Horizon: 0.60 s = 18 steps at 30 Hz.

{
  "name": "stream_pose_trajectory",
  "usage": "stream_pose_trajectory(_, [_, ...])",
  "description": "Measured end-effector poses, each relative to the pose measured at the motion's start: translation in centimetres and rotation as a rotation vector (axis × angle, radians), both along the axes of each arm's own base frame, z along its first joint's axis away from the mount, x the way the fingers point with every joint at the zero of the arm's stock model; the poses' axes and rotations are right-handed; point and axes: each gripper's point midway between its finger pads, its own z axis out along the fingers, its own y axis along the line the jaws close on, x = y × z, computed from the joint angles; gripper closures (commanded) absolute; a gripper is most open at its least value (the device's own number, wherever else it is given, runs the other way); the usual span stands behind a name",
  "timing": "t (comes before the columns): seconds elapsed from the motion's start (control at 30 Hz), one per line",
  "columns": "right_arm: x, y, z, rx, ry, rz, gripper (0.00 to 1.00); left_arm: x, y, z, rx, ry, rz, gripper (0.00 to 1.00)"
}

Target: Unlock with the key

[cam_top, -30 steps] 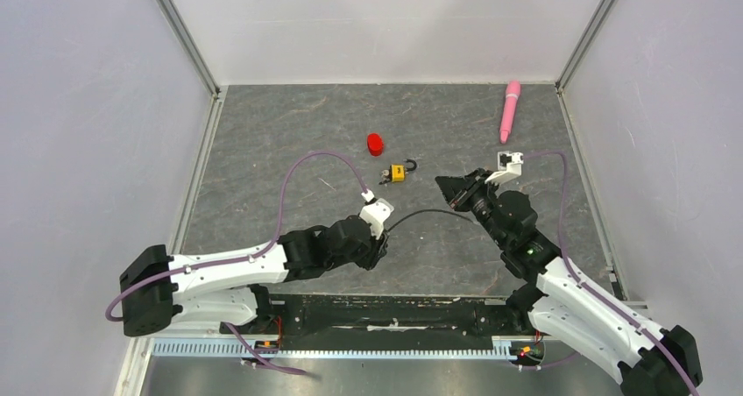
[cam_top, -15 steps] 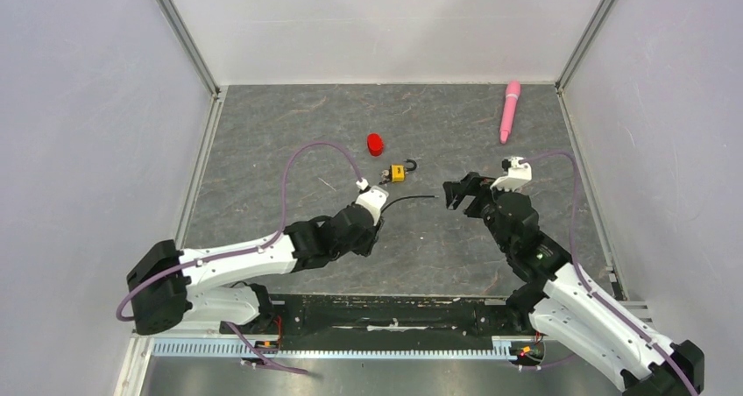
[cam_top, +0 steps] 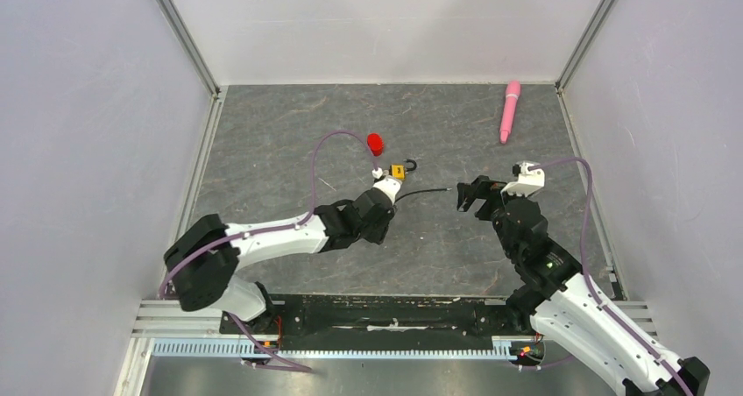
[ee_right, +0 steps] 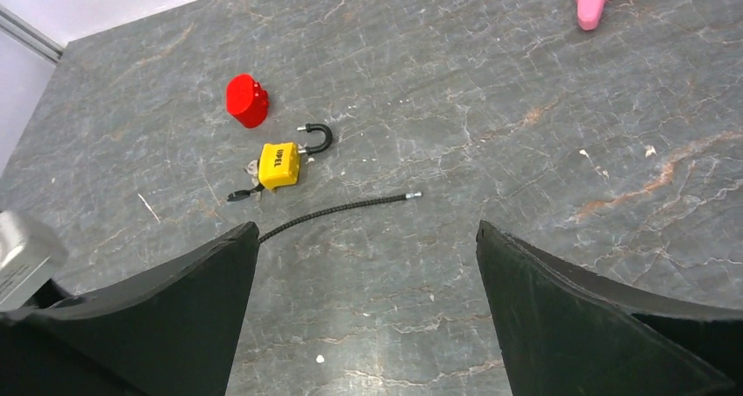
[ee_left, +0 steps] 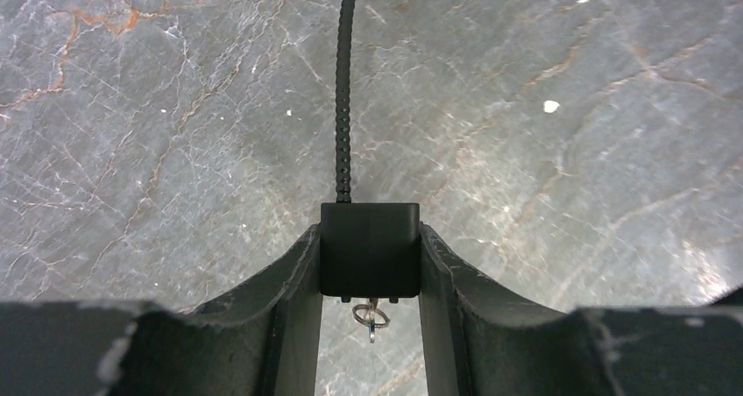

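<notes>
In the left wrist view my left gripper (ee_left: 370,238) is shut on the black block (ee_left: 369,247) at the end of the long black cord (ee_left: 343,89). The tiny silvery key (ee_left: 371,319) hangs on a ring from the block's near face, between the fingers. From above, the left gripper (cam_top: 390,201) sits just short of the yellow padlock (cam_top: 399,172). The padlock (ee_right: 279,166) lies flat with its black shackle (ee_right: 317,137) swung open. The cord (ee_right: 337,209) lies on the floor, its free tip (ee_right: 413,195) untouched. My right gripper (ee_right: 365,229) is wide open and empty, to the right of that tip.
A small red cap-like piece (cam_top: 375,144) stands just behind the padlock. A pink pen-shaped object (cam_top: 509,111) lies at the back right. Small silvery and black bits (ee_right: 245,190) rest against the padlock's left end. White walls enclose the grey stone-patterned floor (cam_top: 289,133).
My right gripper has opened and let go of the cord's free end. My left arm has carried the block toward the back, close to the padlock, drawing the cord after it.
</notes>
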Motion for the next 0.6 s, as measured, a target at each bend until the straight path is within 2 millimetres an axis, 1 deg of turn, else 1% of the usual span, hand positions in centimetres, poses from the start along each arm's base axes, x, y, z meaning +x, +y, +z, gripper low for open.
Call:
stream_pose_trajectory(0.1, [-0.1, -0.1, -0.2, -0.009, 0.007, -0.004, 0.04, 1.0, 0.1, -1.6, 0.044, 0.021, 0.026, 0.86])
stream_pose_trajectory(0.13, [-0.1, -0.2, -0.3, -0.012, 0.009, -0.008, 0.04, 1.3, 0.1, -2.3, 0.061, 0.029, 0.035, 0.81])
stream_pose_trajectory(0.17, [-0.1, -0.3, -0.3, -0.016, 0.009, -0.011, 0.04, 1.7, 0.2, -2.7, 0.074, 0.036, 0.042, 0.75])
stream_pose_trajectory(0.23, [-0.2, -0.6, -0.4, -0.023, 0.011, -0.020, 0.04, 2.5, 0.1, -3.7, 0.099, 0.047, 0.061, 0.56])
stream_pose_trajectory(0.27, [-0.3, -0.8, -0.4, -0.029, 0.012, -0.026, 0.04, 2.8, 0.0, -4.2, 0.109, 0.053, 0.067, 0.49])
stream_pose_trajectory(0.3, [-0.4, -1.1, -0.4, -0.035, 0.012, -0.033, 0.04, 3.1, 0.0, -4.3, 0.111, 0.055, 0.072, 0.42])
stream_pose_trajectory(0.33, [-0.5, -1.4, -0.4, -0.046, 0.012, -0.044, 0.03, 3.3, 0.0, -4.4, 0.113, 0.054, 0.076, 0.36])
stream_pose_trajectory(0.4, [-0.6, -1.8, -0.3, -0.051, 0.009, -0.053, 0.02, 3.7, -0.2, -4.0, 0.108, 0.042, 0.081, 0.29])
stream_pose_trajectory(0.5, [-1.0, -2.7, -0.2, -0.074, 0.005, -0.081, 0.02, 4.2, -0.6, -3.0, 0.085, 0.020, 0.086, 0.23])
stream_pose_trajectory(0.6, [-1.3, -3.5, 0.4, -0.096, -0.002, -0.107, 0.02, 4.5, -0.6, -1.7, 0.059, 0.001, 0.094, 0.17])
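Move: The left hand, fingers angled forward, right and down, still grips the black lock by its body, keys and cable attached; the bare table where it goes lies about 4 cm ahead and roughly 6 cm below. The yellow padlock lies about 16 cm ahead of this hand and 4 cm to its right, the red cap some 24 cm ahead and 2 cm left. From the empty right hand that spot is roughly 25 cm left, about level in reach and 18 cm lower. Setting the black lock on the table, the left hand lets go: it carries the lock down about 4 cm and forward 3, then opens its fingers clear of the body and rises some 2.5 cm, still easing forward. The empty right hand, kept wide open, draws off about 4 cm to the right, turning slightly clockwise. ##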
